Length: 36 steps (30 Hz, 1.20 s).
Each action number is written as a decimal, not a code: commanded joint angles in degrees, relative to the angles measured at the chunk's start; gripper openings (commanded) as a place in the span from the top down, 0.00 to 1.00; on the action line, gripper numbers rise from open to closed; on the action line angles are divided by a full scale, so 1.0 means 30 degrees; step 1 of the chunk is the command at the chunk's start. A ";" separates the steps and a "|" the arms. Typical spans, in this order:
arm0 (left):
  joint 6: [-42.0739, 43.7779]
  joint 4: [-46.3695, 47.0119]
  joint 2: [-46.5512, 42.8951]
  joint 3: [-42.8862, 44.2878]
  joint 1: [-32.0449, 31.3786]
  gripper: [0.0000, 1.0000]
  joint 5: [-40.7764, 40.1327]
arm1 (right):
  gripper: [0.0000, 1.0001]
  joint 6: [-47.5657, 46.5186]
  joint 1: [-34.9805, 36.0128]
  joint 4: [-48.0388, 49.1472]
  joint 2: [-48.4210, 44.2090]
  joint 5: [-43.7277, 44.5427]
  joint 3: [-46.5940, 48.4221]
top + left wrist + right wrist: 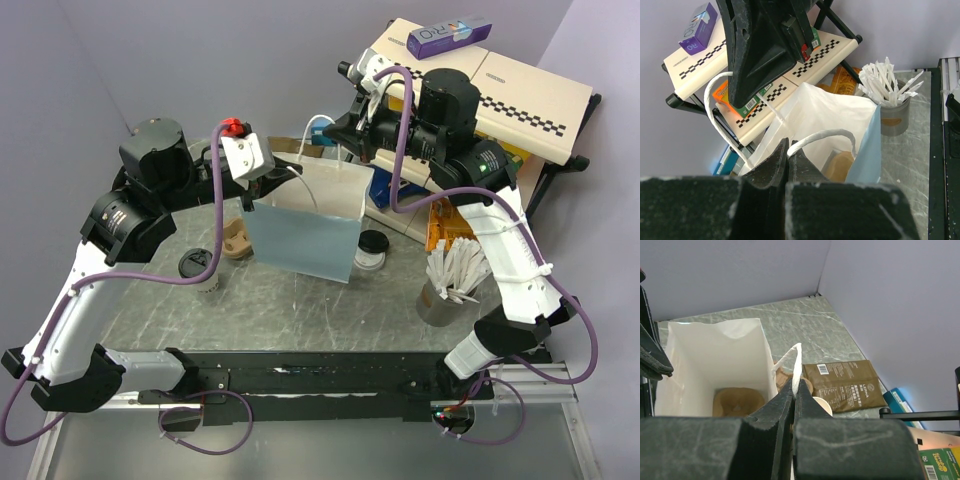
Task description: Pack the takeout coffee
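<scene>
One takeout coffee cup, white with a black lid, stands on the table left of a pale blue paper bag. A stack of black and white lids lies at the bag's right side. The bag is upright with its mouth spread. My left gripper is shut on the bag's near white handle. My right gripper is shut on the far handle. Inside the bag lies a brown pulp carrier. A lidless cup rim peeks out beside my right fingers.
A brown pulp piece lies left of the bag. A dark-brown coffee pouch lies flat behind it. A metal tin of white sticks stands to the right. A rack with boxes fills the back right.
</scene>
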 commanded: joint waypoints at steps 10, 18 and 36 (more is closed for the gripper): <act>0.0049 0.0490 -0.0404 0.0461 0.0003 0.99 0.0059 | 1.00 0.0616 -0.0042 0.0885 -0.0146 -0.0528 0.0098; 0.0165 0.0023 -0.0522 0.0285 0.0003 0.82 0.0117 | 1.00 0.0675 -0.0042 0.0623 -0.0263 -0.0586 -0.0282; 0.2573 -0.3147 -0.2189 -0.2647 0.0003 0.01 0.0413 | 0.00 -0.0555 -0.0569 -0.2308 -0.2870 -0.1585 -0.4412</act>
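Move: My left hand and my right hand each still pinch one of the takeout bag's handles; the bag hangs below, its middle about 5 cm ahead of my left hand, sideways in line with it, and some 20 cm down. From my right hand it lies about 2 cm back, 4 cm left and equally low. From my left hand, the lidded coffee cup stands about 24 cm left and 6 cm ahead, the loose lids 16 cm right and 14 cm ahead, all near 35 cm down. I hold almost still at first, then open both grippers wide and let go of the two white handles while both hands drop quickly, about 11 cm with my left and 9 cm with my right. The fingers of both hands tip downward some 15 to 20 degrees, and each hand draws back a couple of centimetres, ending open just above the bag's mouth. ##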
